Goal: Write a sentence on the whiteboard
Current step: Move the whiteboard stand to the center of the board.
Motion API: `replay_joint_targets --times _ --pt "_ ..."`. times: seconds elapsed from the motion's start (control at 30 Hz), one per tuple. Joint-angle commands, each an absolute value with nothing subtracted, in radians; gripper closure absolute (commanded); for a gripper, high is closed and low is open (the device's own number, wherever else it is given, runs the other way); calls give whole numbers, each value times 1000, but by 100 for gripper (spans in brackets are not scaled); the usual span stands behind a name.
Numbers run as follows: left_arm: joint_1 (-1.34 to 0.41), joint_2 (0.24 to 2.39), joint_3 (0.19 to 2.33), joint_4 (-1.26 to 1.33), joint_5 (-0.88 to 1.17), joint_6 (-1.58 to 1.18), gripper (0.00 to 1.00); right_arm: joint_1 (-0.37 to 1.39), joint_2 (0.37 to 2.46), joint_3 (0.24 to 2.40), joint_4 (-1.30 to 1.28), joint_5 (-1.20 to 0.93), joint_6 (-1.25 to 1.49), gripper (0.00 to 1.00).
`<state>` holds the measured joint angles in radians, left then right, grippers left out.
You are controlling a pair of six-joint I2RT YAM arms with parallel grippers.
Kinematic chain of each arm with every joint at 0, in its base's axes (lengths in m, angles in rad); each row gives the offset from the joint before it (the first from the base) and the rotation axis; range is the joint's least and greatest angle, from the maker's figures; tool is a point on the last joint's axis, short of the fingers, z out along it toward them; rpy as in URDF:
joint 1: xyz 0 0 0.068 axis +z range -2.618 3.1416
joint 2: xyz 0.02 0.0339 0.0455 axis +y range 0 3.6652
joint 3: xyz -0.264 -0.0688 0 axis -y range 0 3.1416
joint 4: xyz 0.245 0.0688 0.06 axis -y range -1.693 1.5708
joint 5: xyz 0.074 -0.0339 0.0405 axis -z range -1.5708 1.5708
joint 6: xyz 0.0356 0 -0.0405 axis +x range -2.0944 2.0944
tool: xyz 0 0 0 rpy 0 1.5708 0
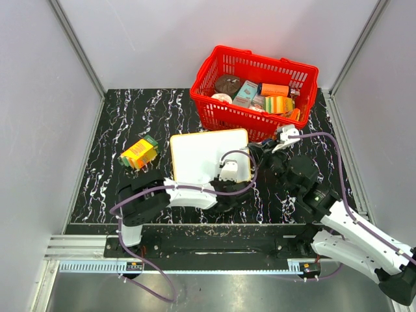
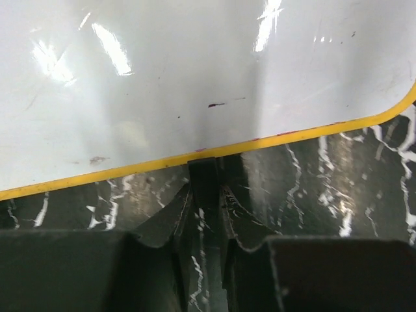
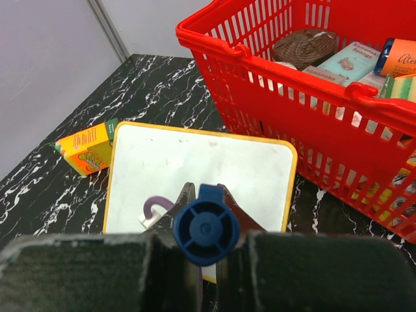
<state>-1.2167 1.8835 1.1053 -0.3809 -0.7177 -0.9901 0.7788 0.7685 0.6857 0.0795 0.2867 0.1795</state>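
The whiteboard (image 1: 201, 155) lies flat on the black marbled table, white with a yellow rim (image 2: 273, 138). Its face (image 3: 214, 162) carries only small smudges; the sentence does not show in any view. My left gripper (image 1: 227, 181) is at the board's near edge, its jaws closed on the rim, with the edge held between them. Just right of the board's right edge, my right gripper (image 1: 260, 153) is shut on a blue marker (image 3: 206, 232). The marker's round butt end faces the right wrist camera, and its tip is hidden.
A red basket (image 1: 257, 88) full of packets stands behind the board, close to its far right corner (image 3: 312, 97). A yellow and green box (image 1: 138, 153) lies left of the board. Grey walls close in the table on three sides.
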Motion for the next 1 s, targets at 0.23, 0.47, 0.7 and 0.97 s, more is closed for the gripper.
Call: replay_joint_targets --times 0.23,0.47,0.7,0.97 --pt "-1281 2026 1310 -465 -601 -1002 100 784 736 686 89 354 170 100" --pt "-1295 2016 1305 -486 -607 -1034 78 782 738 686 87 357 172 100" --pt "-1360 1971 1316 -488 -643 -1025 13 784 742 690 86 353 176 100" --pt "-1407 1895 1364 -601 -637 -1016 5 784 739 701 75 364 169 100"
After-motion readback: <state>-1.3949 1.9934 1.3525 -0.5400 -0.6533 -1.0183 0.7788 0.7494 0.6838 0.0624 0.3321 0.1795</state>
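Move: The left gripper already holds a black stand clip at the whiteboard's near edge, right between its pads. From there the whiteboard's middle is about 10 cm ahead and 3 cm left, at table height; the red basket stands some 30 cm ahead and 13 cm right, its middle about 8 cm higher; the yellow box lies roughly 12 cm ahead and 29 cm left. From the right gripper, the clip is about 8 cm left, 2 cm ahead and 28 cm below. Keep the left gripper's pinch on the stand clip and drag it with the whiteboard about 5 cm to the right, easing slightly back, low at the table. Stop there, open the fingers wide to let go, then draw back towards the base some 5 cm and a little farther right, lifting only at the very end. ##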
